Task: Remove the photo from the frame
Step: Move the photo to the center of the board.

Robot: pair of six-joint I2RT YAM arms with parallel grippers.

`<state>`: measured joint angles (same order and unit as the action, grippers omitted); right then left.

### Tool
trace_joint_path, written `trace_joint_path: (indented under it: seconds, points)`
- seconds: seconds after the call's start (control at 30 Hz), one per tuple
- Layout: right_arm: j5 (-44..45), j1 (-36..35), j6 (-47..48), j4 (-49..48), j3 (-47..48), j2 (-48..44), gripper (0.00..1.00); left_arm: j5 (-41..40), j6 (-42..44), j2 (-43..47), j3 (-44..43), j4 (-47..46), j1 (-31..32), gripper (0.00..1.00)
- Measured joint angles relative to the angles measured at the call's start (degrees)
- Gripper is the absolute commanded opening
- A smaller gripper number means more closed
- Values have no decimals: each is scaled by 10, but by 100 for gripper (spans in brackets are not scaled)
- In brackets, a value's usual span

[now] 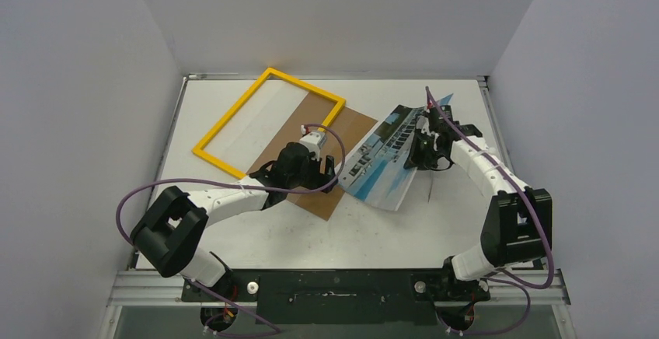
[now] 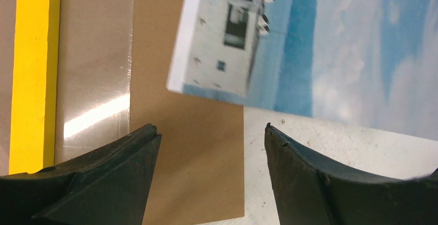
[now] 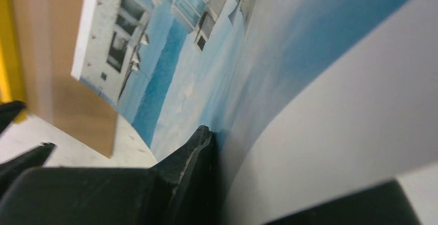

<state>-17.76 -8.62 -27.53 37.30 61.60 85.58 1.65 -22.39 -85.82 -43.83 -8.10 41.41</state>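
The photo (image 1: 381, 162), a blue and white print of a building, is lifted and curled off the table right of centre. My right gripper (image 1: 420, 149) is shut on its far right edge. In the right wrist view the print (image 3: 206, 54) bends up between the shut fingers (image 3: 217, 138). The yellow frame (image 1: 231, 111) lies flat at the back left, with a brown backing board (image 1: 330, 133) partly under it. My left gripper (image 1: 330, 174) hovers open over the board's near right corner (image 2: 196, 158), holding nothing. The photo's corner (image 2: 289, 39) is just ahead of it.
A clear glazing sheet (image 2: 98, 80) sticks out past the yellow border (image 2: 33, 70). White enclosure walls close in the table (image 1: 311, 230) on three sides. Purple cables (image 1: 128, 199) loop off both arms.
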Motion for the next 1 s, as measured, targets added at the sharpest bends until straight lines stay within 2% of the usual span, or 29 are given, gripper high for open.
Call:
trace_joint_path:
  seconds: [0.13, 0.3, 0.4, 0.43, 0.5, 0.53, 0.67, 0.87, 1.0]
  points:
    - [60, -5, 45, 117, 43, 14, 11, -4, -5, 0, 1, -2, 0, 73]
    - [185, -8, 67, 217, 107, 42, 12, -4, -10, 0, 1, -2, 0, 73]
    - [265, -8, 64, 249, 147, 62, 23, -4, -10, 0, 1, -2, 0, 73]
    - [288, -8, 63, 254, 159, 70, 30, -4, -11, 0, 1, -2, 0, 73]
    - [322, -8, 61, 256, 172, 85, 54, -4, -12, 0, 1, -2, 0, 73]
    - [336, -9, 59, 255, 174, 90, 60, -4, -12, 0, 1, -2, 0, 73]
    - [396, -29, 58, 249, 174, 111, 63, -8, -12, 0, 1, -2, 0, 74]
    - [462, -54, 35, 235, 182, 118, 78, -14, -12, 0, 5, -3, -3, 74]
    - [502, -85, 22, 214, 209, 118, 83, -19, -12, 1, 16, -5, -7, 75]
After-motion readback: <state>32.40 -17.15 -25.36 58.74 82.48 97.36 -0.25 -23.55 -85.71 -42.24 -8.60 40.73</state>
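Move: Some 3 cm to the right, 3 cm back and 8 cm below the right hand, which already pinches the raised, bent right-hand side of the photo, is the middle of the bare table where the photo will lie; from the left hand that is about 24 cm right, level, 6 cm down. The photo's middle is roughly 4 cm left of the right hand and 2 cm ahead, the brown board's about 23 cm left and 2 cm ahead. The yellow screwdriver lies some 20 cm right and 3 cm back. Swinging about 11 cm to the right with the pinched side of the photo, the right hand first eases some 3 cm back, then comes forward again, while the wrist rolls nearly 50 degrees so that the fingertips swing from pointing left to pointing right. Past halfway the fingers open wide and let go of the photo; the empty hand then rises a couple of centimetres and goes forward. ##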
